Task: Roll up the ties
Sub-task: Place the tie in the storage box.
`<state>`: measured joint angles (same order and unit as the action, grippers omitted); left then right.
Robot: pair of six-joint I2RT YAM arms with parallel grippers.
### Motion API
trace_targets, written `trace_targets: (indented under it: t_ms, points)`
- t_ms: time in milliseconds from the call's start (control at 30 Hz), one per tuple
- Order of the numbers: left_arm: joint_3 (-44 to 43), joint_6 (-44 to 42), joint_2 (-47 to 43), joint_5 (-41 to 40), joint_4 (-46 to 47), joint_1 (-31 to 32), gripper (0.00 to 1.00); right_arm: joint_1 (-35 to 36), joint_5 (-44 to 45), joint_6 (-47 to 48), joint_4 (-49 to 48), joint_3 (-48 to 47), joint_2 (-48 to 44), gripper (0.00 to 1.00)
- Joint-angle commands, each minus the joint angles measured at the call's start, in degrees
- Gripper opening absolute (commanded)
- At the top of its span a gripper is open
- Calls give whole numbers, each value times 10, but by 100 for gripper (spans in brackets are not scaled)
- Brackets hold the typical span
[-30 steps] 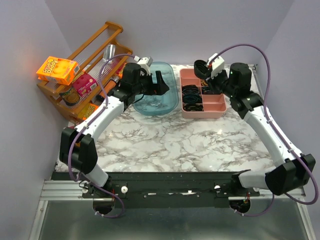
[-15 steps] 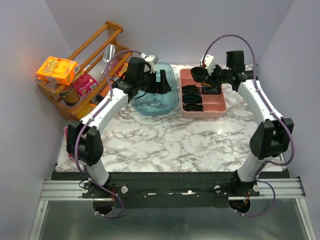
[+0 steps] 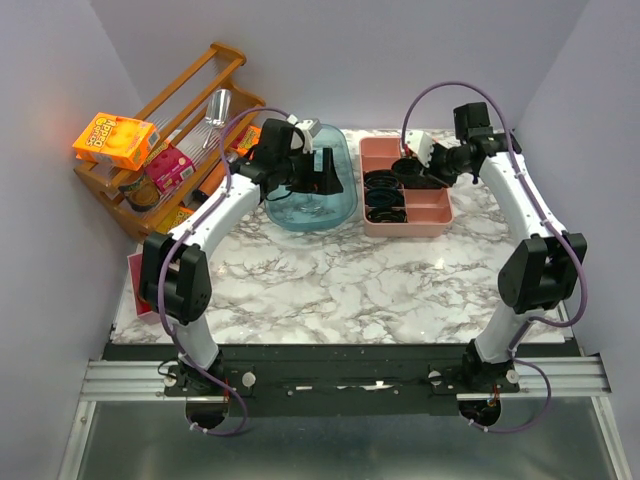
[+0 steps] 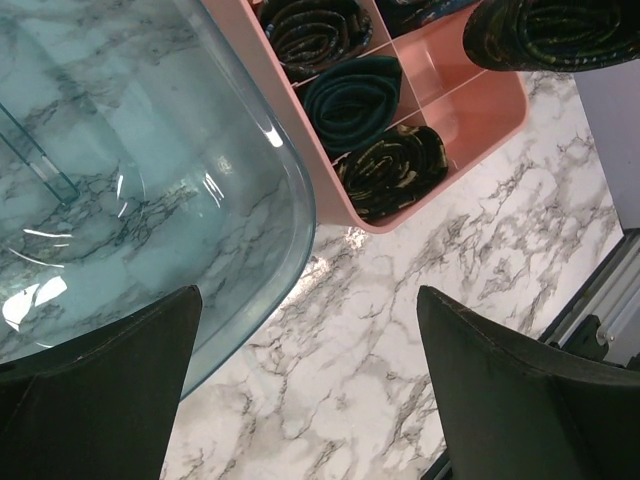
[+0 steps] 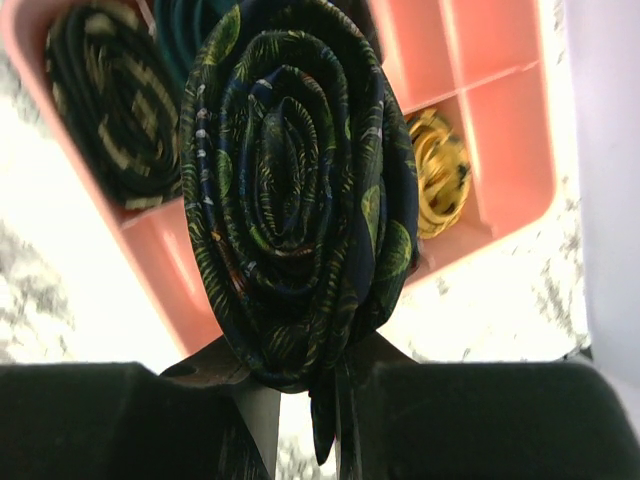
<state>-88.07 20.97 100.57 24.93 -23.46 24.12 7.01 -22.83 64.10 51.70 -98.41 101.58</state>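
Observation:
A rolled dark tie with a green leaf print (image 5: 300, 190) is clamped at its lower edge in my right gripper (image 5: 305, 370), which is shut on it. In the top view that gripper (image 3: 408, 168) hangs over the back of the pink divided tray (image 3: 440, 215). The tray's compartments hold several rolled ties: a black and gold one (image 5: 105, 115), a yellow one (image 5: 440, 185), a teal one (image 4: 352, 100). My left gripper (image 4: 308, 300) is open and empty above the marble, at the edge of the blue glass dish (image 4: 150, 160).
A wooden rack (image 3: 170, 140) with snack boxes, one of them orange (image 3: 115, 140), stands at the back left. The blue glass dish (image 3: 310, 205) sits left of the pink tray. A pink bin stands at the table's left edge. Walls close in on three sides.
My right gripper has carried the rolled tie down and slightly forward over the pink tray while the arm straightened. The left gripper edged a little lower, staying open.

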Motion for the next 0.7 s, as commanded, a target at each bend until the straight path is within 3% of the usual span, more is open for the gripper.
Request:
trace_targets:
  t_ms: [0, 433, 667]
  points:
    - [-16, -3, 15, 31, -11, -1, 99, -5, 76, 34, 69, 7, 9, 0]
    - [-6, 6, 22, 31, 10, -4, 99, -5, 204, 16, 17, 70, 17, 1]
    - [0, 8, 21, 38, 15, -7, 99, -4, 204, 11, 12, 31, 56, 0]
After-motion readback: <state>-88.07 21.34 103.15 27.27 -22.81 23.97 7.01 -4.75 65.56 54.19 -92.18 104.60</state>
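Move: The right hand holds the rolled dark-green tie. The empty front-right compartment of the storage box is nearly straight below that hand, about 13 cm down, 2 cm ahead and 1 cm left. The blue tie lies about 6 cm beyond that compartment and 2 cm left of it, with the yellow tie 4 cm farther out. A dark tie fills the front-left compartment, roughly 11 cm left of the empty one. From the left hand, the empty compartment is some 24 cm right, level with it and 14 cm below. Down and to the right, with a small draw back, the right hand carries the tie from over the middle of the box towards the empty front-right compartment, sinking about 7 cm and shifting some 6 cm sideways. The wrist turns about 20 degrees on the way, the hand's left side dipping, while the fingers keep their pinch on the roll's edge. ##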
